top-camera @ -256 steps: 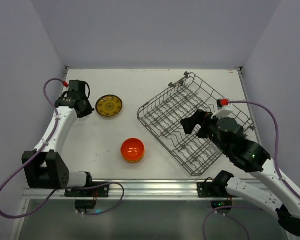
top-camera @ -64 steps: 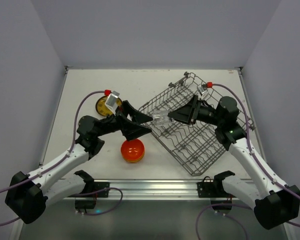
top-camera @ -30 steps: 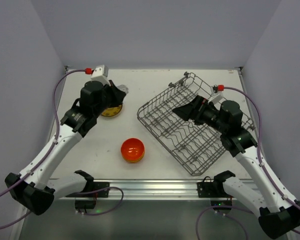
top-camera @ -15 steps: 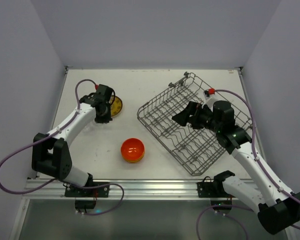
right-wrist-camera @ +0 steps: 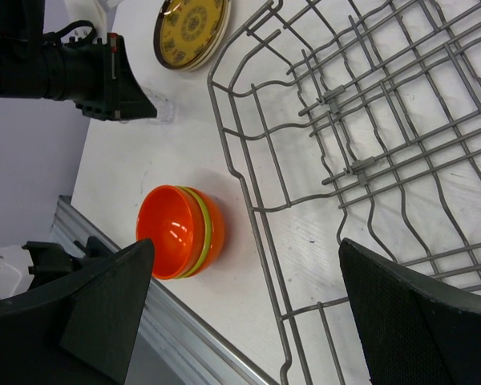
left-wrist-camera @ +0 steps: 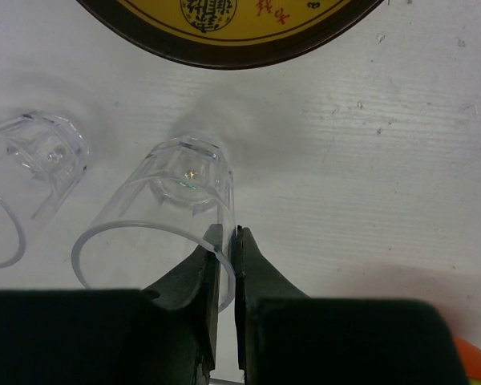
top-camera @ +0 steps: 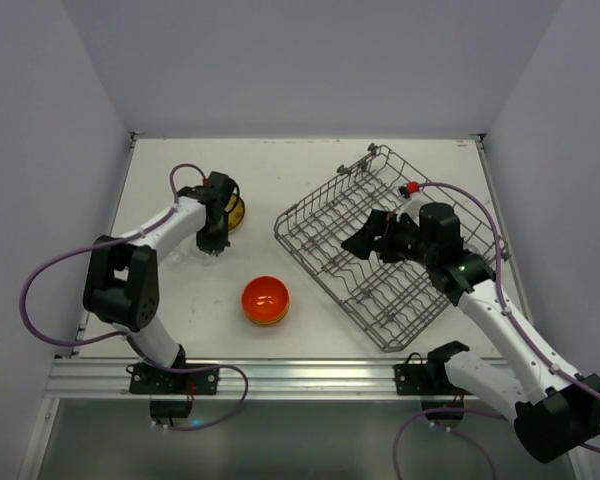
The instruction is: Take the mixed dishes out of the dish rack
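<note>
My left gripper [top-camera: 213, 246] points down at the table beside the yellow-brown patterned plate [top-camera: 227, 211]. In the left wrist view it [left-wrist-camera: 226, 237] is shut on the wall of an upright clear glass [left-wrist-camera: 180, 188], one finger inside the rim and one outside. A second clear glass [left-wrist-camera: 34, 160] stands just left of it. The plate's edge [left-wrist-camera: 232, 32] lies beyond. My right gripper [top-camera: 365, 236] hovers over the grey wire dish rack [top-camera: 400, 190], wide open and empty [right-wrist-camera: 245, 245]. No dishes show in the rack [right-wrist-camera: 369, 120]. The stacked orange and yellow-green bowls [top-camera: 265, 300] sit on the table.
The bowl stack [right-wrist-camera: 180, 233] lies between the arms, close to the rack's near-left rim. The table's metal front rail [top-camera: 280, 375] runs below it. Walls close in the table on the left, back and right.
My left gripper has moved from beside the plate toward the near side and lower, with the glass now in it. My right gripper has shifted slightly over the rack, still open.
</note>
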### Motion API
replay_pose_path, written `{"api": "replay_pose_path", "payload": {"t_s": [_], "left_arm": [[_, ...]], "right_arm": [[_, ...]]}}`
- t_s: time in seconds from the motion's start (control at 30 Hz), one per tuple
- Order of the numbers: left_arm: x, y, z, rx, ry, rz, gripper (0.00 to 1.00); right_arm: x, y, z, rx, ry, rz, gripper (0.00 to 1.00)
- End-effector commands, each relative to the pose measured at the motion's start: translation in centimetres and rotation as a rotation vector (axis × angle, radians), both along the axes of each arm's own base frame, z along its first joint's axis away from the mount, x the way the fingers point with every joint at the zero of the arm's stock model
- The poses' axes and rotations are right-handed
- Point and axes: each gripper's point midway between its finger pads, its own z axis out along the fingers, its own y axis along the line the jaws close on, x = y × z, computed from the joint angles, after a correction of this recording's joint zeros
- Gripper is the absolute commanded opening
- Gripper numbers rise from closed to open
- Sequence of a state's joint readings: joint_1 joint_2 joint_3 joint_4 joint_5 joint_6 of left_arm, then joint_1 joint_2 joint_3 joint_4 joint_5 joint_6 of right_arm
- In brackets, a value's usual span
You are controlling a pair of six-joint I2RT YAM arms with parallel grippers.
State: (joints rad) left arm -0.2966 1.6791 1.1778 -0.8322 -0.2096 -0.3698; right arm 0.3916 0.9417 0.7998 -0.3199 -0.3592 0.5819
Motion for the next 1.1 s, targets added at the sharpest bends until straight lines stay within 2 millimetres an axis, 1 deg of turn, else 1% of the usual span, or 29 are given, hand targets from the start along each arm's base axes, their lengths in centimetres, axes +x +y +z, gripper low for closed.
{"api": "replay_pose_path", "payload": {"t_s": [0.0,0.17,0.27,0.37,0.4,0.43,0.47,0.53,0.57,0.63,0.67,0.7,0.73,0.77,0.8,0.83,0.87,0.93,0.97,1.0,1.03,1.07], "left_arm": [[1.3,-0.2,0.9,-0.015,-0.023,-0.033,0.11],[1.8,-0.4,0.4,-0.036,-0.024,-0.035,0.12],[1.8,-0.4,0.0,-0.034,-0.012,-0.034,0.13],[1.7,-0.3,0.1,-0.031,-0.015,-0.036,0.20],[1.7,-0.2,0.3,-0.029,-0.023,-0.035,0.26],[1.8,0.0,0.5,-0.026,-0.029,-0.029,0.28],[1.9,-0.1,0.8,-0.031,-0.039,-0.028,0.34],[2.0,-0.2,1.4,-0.037,-0.058,-0.023,0.40],[2.2,-0.2,2.4,-0.043,-0.087,-0.019,0.47],[2.5,0.0,4.2,-0.047,-0.141,0.005,0.55],[2.7,-0.2,5.4,-0.065,-0.179,0.005,0.64],[2.7,-0.4,7.7,-0.094,-0.248,0.004,0.68],[2.9,-0.6,9.4,-0.114,-0.295,0.002,0.73],[2.7,-0.6,12.1,-0.138,-0.375,0.002,0.82],[2.7,-0.7,13.9,-0.154,-0.432,0.001,0.86],[2.4,-0.6,15.3,-0.155,-0.477,0.003,0.89],[1.5,-0.6,18.0,-0.179,-0.564,-0.003,1.00],[0.2,-1.9,19.4,-0.227,-0.648,-0.057,1.00],[-0.9,-2.3,22.2,-0.285,-0.764,-0.074,1.00],[-1.8,-2.5,21.0,-0.301,-0.765,-0.091,1.00],[-2.5,-2.9,21.1,-0.334,-0.794,-0.115,1.00],[-4.0,-2.3,22.6,-0.360,-0.876,-0.121,1.00]], "right_arm": [[0.2,0.3,0.2,-0.001,-0.039,0.032,0.99],[0.2,0.4,-0.3,-0.003,-0.029,0.036,0.99],[0.1,0.3,-0.1,-0.001,-0.033,0.036,0.99],[0.1,0.3,-0.1,-0.002,-0.035,0.034,0.99],[0.1,0.4,-0.1,0.000,-0.033,0.035,0.99],[0.1,0.3,0.0,0.003,-0.035,0.034,0.99],[0.1,0.4,0.1,0.003,-0.035,0.036,0.99],[0.0,0.4,0.1,0.006,-0.035,0.039,0.99],[0.1,0.4,0.1,0.004,-0.034,0.035,0.99],[0.1,0.2,0.3,-0.001,-0.032,0.027,0.99],[0.0,0.2,0.3,-0.005,-0.034,0.029,0.99],[0.0,0.1,0.5,-0.006,-0.045,0.028,0.99],[0.1,-0.2,0.7,-0.014,-0.049,0.009,0.99],[0.2,-0.5,0.7,-0.021,-0.052,-0.005,0.99],[0.2,-0.7,1.1,-0.023,-0.066,-0.017,0.99],[0.5,-1.3,1.0,-0.042,-0.066,-0.055,0.99],[0.7,-1.8,1.0,-0.052,-0.068,-0.084,0.99],[1.1,-3.2,0.9,-0.076,-0.058,-0.156,0.99],[2.0,-4.9,0.7,-0.108,-0.052,-0.252,0.99],[2.3,-6.1,0.5,-0.127,-0.039,-0.315,0.99],[2.2,-7.2,0.0,-0.151,-0.010,-0.364,0.99],[2.6,-8.7,-0.2,-0.172,0.001,-0.434,0.99]]}}
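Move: The left hand holds a clear glass by its right-hand rim; the glass's middle, and the spot it is being set on, lie about 3 cm to the hand's left and 4 cm below. The first glass stands level with it, some 11 cm left of the hand, and the brown-rimmed plate about 10 cm straight ahead. The bowl stack is roughly 10 cm back and 11 cm right. From the right hand the held glass lies about 35 cm left, 4 cm ahead and 20 cm lower. Down by barely 1 cm first, the left hand settles the held glass onto the table, then opens its fingers from nearly shut to wide and comes free of the rim. It climbs away faster and faster, some 22 cm up, its fingertips tipping up and forward by about 45 degrees. Late on, the empty, open right hand swings about 4 cm right above the rack, turning clockwise. ##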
